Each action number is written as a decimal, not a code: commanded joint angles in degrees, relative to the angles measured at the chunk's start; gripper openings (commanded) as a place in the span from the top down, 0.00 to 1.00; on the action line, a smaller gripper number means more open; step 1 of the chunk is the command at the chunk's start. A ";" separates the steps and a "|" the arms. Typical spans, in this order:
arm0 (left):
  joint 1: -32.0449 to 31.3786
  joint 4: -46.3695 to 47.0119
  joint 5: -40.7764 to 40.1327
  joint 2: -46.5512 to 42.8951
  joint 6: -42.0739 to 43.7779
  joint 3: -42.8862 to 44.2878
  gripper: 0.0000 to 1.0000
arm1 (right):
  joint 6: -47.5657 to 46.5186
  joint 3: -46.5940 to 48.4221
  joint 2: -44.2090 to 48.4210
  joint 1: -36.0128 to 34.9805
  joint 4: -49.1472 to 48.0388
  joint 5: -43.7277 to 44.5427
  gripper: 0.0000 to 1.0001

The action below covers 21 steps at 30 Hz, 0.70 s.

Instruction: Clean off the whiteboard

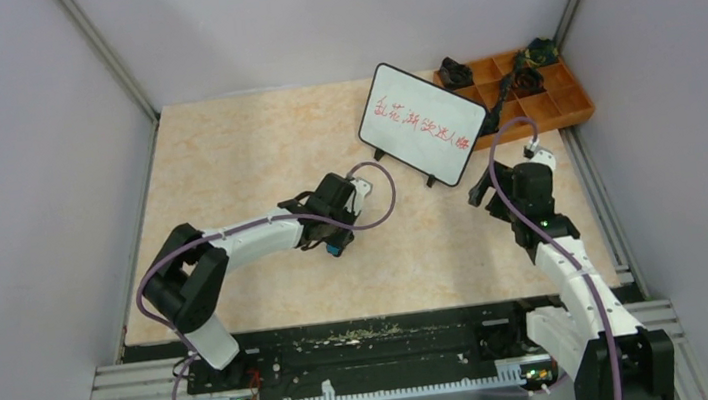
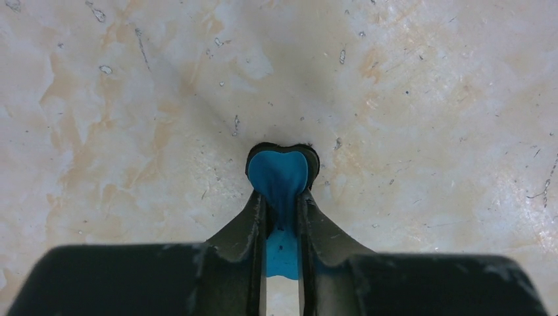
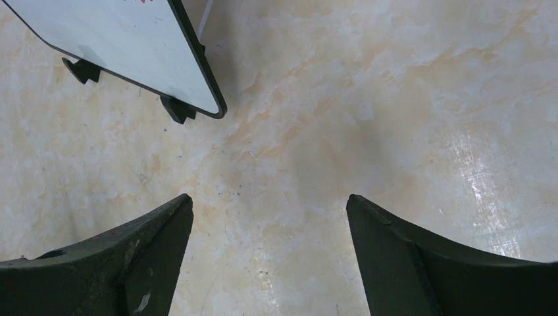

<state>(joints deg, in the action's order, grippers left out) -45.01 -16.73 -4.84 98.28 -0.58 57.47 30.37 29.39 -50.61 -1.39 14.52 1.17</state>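
Observation:
The whiteboard [image 1: 422, 122] stands tilted at the back right of the table, with red handwriting across its face; its lower corner and two black feet also show in the right wrist view [image 3: 131, 46]. My left gripper [image 1: 338, 245] is at the table's middle, left of the board and well apart from it, shut on a blue eraser [image 2: 279, 178] squeezed between its jaws just above the tabletop. My right gripper [image 1: 478, 193] is open and empty, just in front of the board's lower right corner; its fingers [image 3: 131, 257] stand wide apart over bare table.
An orange compartment tray [image 1: 560, 96] with dark items in it sits behind the board at the back right. Grey walls and metal rails enclose the marbled tabletop [image 1: 254, 151]. A purple cable loops off each arm.

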 commanded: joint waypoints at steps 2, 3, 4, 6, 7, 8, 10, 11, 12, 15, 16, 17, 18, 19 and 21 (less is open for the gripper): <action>0.01 0.70 -0.68 -1.25 -0.22 0.60 0.85 | 2.91 1.98 3.37 -0.28 -0.05 5.34 0.16; -0.04 1.21 -0.57 -1.84 -0.19 0.48 0.86 | 3.72 2.20 3.93 -0.28 0.64 6.77 0.19; 0.00 1.73 -0.57 -2.32 -0.22 0.47 0.86 | 4.71 2.48 4.42 -0.24 1.50 8.63 0.22; 0.01 2.27 -1.10 -3.22 -0.43 0.66 0.87 | 5.28 3.14 4.89 -0.27 2.98 11.01 0.31; 0.03 2.51 -1.35 -3.59 -0.46 0.87 0.88 | 5.22 3.69 4.80 -0.29 4.00 12.34 0.34; 0.02 2.86 -1.68 -3.95 -0.52 1.15 0.89 | 5.50 4.41 4.43 -0.28 5.21 13.68 0.41; 0.06 3.72 -2.19 -4.67 -0.66 1.70 0.90 | 6.04 6.02 3.45 -0.27 7.61 15.92 0.54; 0.02 4.33 -2.33 -5.00 -0.73 1.88 0.90 | 7.10 6.26 3.08 -0.24 8.18 17.05 0.58; 0.09 5.12 -2.63 -5.35 -0.86 2.00 0.90 | 7.69 6.25 2.99 -0.28 8.14 17.80 0.60; 0.10 8.35 -3.76 -6.96 -0.76 1.58 0.89 | 4.61 4.74 3.59 -0.32 4.71 17.31 0.63; 0.15 9.99 -4.34 -7.72 -0.56 1.14 0.88 | 3.17 4.38 3.81 -0.29 3.71 17.21 0.63; 0.11 11.90 -5.06 -8.54 -0.41 0.51 0.88 | 1.85 4.15 3.97 -0.30 3.06 17.04 0.63; 0.17 14.04 -5.78 -9.59 -0.04 -0.32 0.88 | 0.07 4.15 4.08 -0.28 2.59 16.74 0.63; 0.19 16.50 -6.77 -10.67 0.30 -1.35 0.87 | -1.18 4.25 4.26 -0.28 2.32 16.51 0.63; 0.32 21.48 -8.15 -12.58 0.92 -3.39 0.86 | -2.31 4.98 4.31 -0.28 2.41 16.38 0.63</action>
<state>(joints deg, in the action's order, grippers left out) -44.99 -7.03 -9.32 90.61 -0.95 56.77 32.64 32.56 -47.55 -1.39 20.34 16.47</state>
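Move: About 23 cm ahead of the left hand, some 18 cm to its right and 5 cm higher, stands the middle of the whiteboard; the left fingers already grip the eraser. Beyond the board, the wooden tray lies about 31 cm ahead and 37 cm to the right, level with the hand, and the black bundle at the tray's near-left corner about 35 cm ahead and 27 cm right. From the right hand, the board's middle is roughly 23 cm ahead, 16 cm left and 4 cm lower. Lifting the pinched eraser off the table, the left hand rises about 7 cm, slowly at first and then faster, while reaching some 4 cm forward and a little right towards the whiteboard, its fingers tipping outward and the grip kept. The empty right hand draws about 4.5 cm right, away from the board, rising about 2 cm, turning clockwise some 15 degrees and closing its fingers more than halfway. ##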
